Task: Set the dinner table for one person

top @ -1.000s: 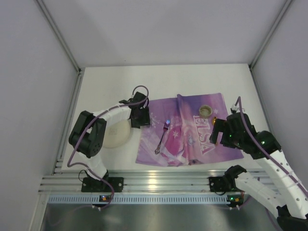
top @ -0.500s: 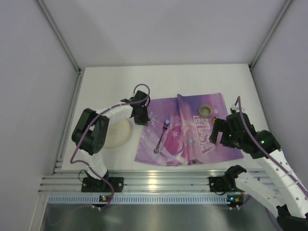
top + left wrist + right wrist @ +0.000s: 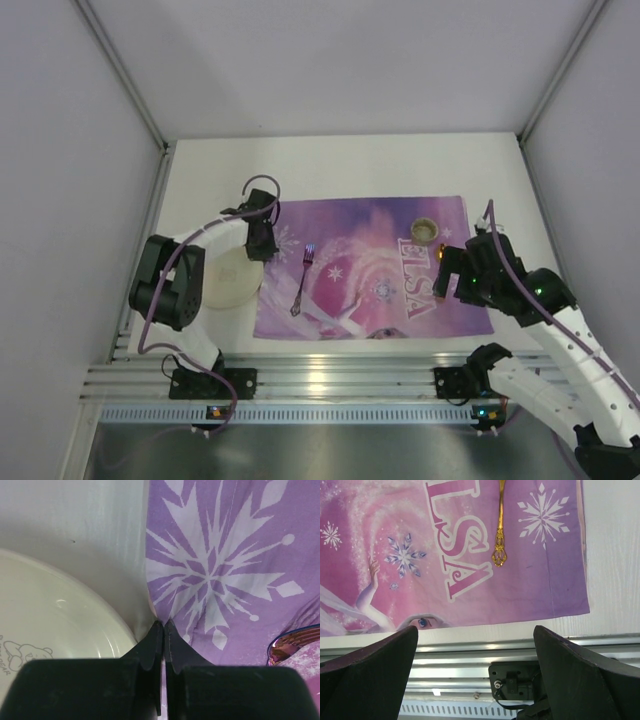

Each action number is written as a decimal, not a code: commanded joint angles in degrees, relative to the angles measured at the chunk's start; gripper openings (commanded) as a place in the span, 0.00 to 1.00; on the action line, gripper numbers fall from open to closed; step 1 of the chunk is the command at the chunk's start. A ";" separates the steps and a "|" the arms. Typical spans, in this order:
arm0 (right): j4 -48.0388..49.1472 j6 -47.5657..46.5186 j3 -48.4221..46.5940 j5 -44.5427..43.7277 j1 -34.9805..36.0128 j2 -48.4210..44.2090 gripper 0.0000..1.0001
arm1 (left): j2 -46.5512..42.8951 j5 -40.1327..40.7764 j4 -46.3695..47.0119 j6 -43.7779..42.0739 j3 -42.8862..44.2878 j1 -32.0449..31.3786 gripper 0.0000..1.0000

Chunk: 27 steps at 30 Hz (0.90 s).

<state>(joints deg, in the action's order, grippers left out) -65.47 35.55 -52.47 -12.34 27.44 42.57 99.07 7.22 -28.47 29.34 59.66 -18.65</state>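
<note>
The dinner table is a white top. On it lies a purple snowflake placemat, now flat. My left gripper is shut on the mat's left edge; in the left wrist view its jaws meet with purple fabric pinched between them. A cream plate sits just left of the mat. An iridescent fork lies on the mat's left part. A small cup stands at the mat's back right. My right gripper hangs open over the mat's right end, above a gold spoon.
An aluminium rail runs along the near edge, with the right arm's base mount below it. Grey walls close in the left, back and right sides. Bare white table lies behind the mat.
My left gripper closed on the placemat's left edge and dragged it left. The fold in the mat flattened out and the fork rode left with it. The right arm barely moved.
</note>
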 commanded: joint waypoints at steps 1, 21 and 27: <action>2.19 -0.66 -0.53 0.03 -0.90 0.50 1.00 | -0.71 4.73 -5.02 -2.71 -2.61 1.60 0.00; 3.77 -1.36 0.88 1.53 -0.90 0.59 1.00 | -9.86 13.34 -17.49 -3.68 10.39 2.40 0.67; 3.86 -1.62 1.14 1.53 -0.81 0.15 1.00 | -10.91 18.44 -19.61 -2.98 5.84 2.40 0.66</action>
<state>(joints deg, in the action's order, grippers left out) -64.05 34.85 -51.37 -10.87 27.44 43.18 89.60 21.47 -44.25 26.61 68.10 -16.47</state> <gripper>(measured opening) 0.996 0.666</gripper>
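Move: The left hand holds the placemat's left edge shut between its fingertips, right down at the table. The plate's middle lies about 7 cm to its left and 4 cm back, its near rim almost against the fingers. The fork lies on the mat some 10 cm to the right and 5 cm back. From the idle right hand the plate is roughly 54 cm to the left, 12 cm ahead and 15 cm below. Low over the table, the left hand first draws the pinched mat edge some 1.5 cm farther left, then opens its fingers to about two thirds and lets the edge go while still sliding left and slightly back, the opening left finger pushing the plate's rim aside. From there it lifts about 8.5 cm clear with the fingers staying open, swinging forward a little and drifting on to about 6 cm left of its start, as its left side rolls up by some 10 to 15 degrees. ##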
